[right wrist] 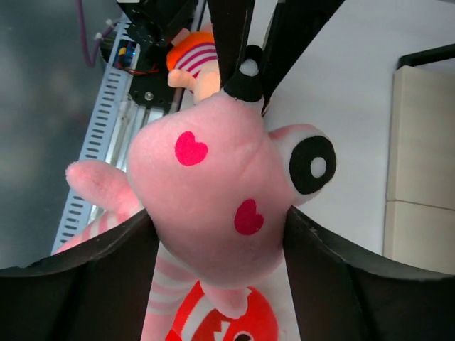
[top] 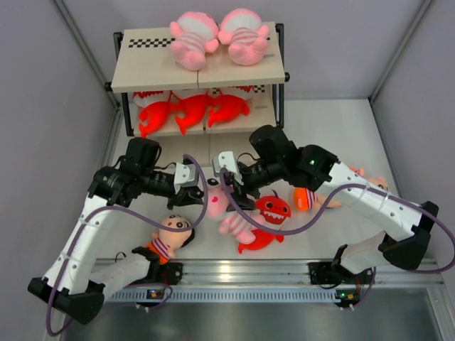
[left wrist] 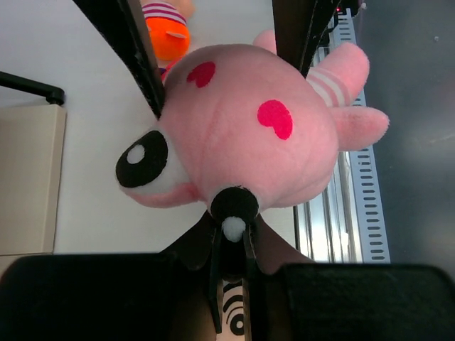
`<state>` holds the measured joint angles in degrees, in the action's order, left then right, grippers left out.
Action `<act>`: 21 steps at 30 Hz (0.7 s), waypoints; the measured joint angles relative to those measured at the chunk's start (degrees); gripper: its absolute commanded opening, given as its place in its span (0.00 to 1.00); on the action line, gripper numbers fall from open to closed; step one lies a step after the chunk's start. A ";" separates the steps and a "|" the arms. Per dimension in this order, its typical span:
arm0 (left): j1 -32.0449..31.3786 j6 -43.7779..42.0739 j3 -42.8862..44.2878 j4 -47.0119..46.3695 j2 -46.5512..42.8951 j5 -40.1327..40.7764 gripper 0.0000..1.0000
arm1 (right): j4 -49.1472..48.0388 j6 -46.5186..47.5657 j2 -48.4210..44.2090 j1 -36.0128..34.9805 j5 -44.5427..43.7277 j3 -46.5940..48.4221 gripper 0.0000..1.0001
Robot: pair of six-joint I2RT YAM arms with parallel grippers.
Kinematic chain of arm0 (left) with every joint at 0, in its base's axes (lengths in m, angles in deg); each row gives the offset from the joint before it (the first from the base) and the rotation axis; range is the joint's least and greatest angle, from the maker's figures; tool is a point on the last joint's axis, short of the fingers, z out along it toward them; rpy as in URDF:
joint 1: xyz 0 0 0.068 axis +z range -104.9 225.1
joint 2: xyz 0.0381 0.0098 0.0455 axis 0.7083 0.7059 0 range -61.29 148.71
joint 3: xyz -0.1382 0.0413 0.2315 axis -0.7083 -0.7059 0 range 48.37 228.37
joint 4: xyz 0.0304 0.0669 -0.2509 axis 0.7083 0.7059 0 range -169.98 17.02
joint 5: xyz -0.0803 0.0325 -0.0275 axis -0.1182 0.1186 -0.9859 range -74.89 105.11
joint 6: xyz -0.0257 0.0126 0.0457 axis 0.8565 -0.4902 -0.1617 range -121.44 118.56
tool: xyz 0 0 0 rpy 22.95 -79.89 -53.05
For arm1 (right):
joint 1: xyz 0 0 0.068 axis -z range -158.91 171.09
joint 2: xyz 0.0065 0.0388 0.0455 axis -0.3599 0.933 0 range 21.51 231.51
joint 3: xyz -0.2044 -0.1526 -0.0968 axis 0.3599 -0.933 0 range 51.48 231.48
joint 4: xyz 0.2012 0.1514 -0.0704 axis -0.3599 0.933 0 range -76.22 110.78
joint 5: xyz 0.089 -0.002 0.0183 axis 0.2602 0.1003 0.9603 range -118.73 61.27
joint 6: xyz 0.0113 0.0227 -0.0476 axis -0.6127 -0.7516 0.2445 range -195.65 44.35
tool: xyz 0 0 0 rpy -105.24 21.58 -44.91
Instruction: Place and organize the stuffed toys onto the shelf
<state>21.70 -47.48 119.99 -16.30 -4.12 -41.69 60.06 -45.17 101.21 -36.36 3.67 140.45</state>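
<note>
A pink striped baby (top: 213, 202) lies mid-table, held by my left gripper. My left gripper (top: 193, 193) is shut on one of its black eyes; in the left wrist view the gripper (left wrist: 233, 231) pinches the eye at the pink head's lower edge. My right gripper (top: 229, 179) is closing on the head from the other side; in the right wrist view the gripper (right wrist: 217, 234) has a finger (right wrist: 106, 249) on each flank of the baby's head (right wrist: 213, 185). The shelf (top: 149, 67) stands at the back, with two pink babies (top: 220, 37) on top and three sharks (top: 192, 110) on the middle board.
A red-orange shark (top: 274, 209) lies just right of the held baby, also in the right wrist view (right wrist: 234, 323). One boy (top: 173, 231) lies front left by the metal rail (top: 234, 270). Another boy (top: 313, 197) lies right, partly under my right arm.
</note>
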 measured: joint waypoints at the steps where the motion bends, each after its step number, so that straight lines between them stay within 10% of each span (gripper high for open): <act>1: 0.00 -0.02 0.22 0.09 0.11 0.07 0.00 | 0.13 -0.28 0.26 0.07 1.09 -0.04 0.54; 2: 0.00 0.00 0.46 0.39 0.20 0.17 0.00 | -0.02 -0.42 0.48 0.15 2.16 -0.17 0.11; 3: 0.00 0.02 0.81 0.79 0.37 0.44 0.04 | -0.37 -0.44 0.52 0.26 3.04 -0.61 0.00; 8: -0.02 2.08 4.09 1.55 1.97 6.95 0.59 | -8.50 -10.05 -1.42 0.39 0.09 -7.08 0.00; 21: 0.02 9.18 8.83 -3.52 -2.34 30.45 0.84 | -12.46 -49.07 -1.97 2.84 -38.07 -3.02 0.00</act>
<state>21.72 -38.30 128.82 -19.82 -6.46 -11.24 47.61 -94.24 99.24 -33.52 -34.41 137.43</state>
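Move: The pink striped toy hangs between my hands, its nose in my left fingertips. Its middle lies about 7 cm right, 4 cm back and 4 cm below my left hand; from my open right hand it is about 3 cm back, barely 1 cm right and 4 cm below. On the table some 26 cm below, the red shark lies about 11 cm right and 4 cm ahead of my right hand. The black-haired doll lies some 15 cm left of my left hand, 1 cm back, 25 cm below. I close my right fingers fully on the pink toy's head, sinking a couple of centimetres, and as they shut my left fingers open and let go of its nose. My left hand backs off about 7 cm forward, 5 cm left and a little up, while my right carries the toy some 10 cm forward towards the shelf, turning about 60 degrees clockwise. ##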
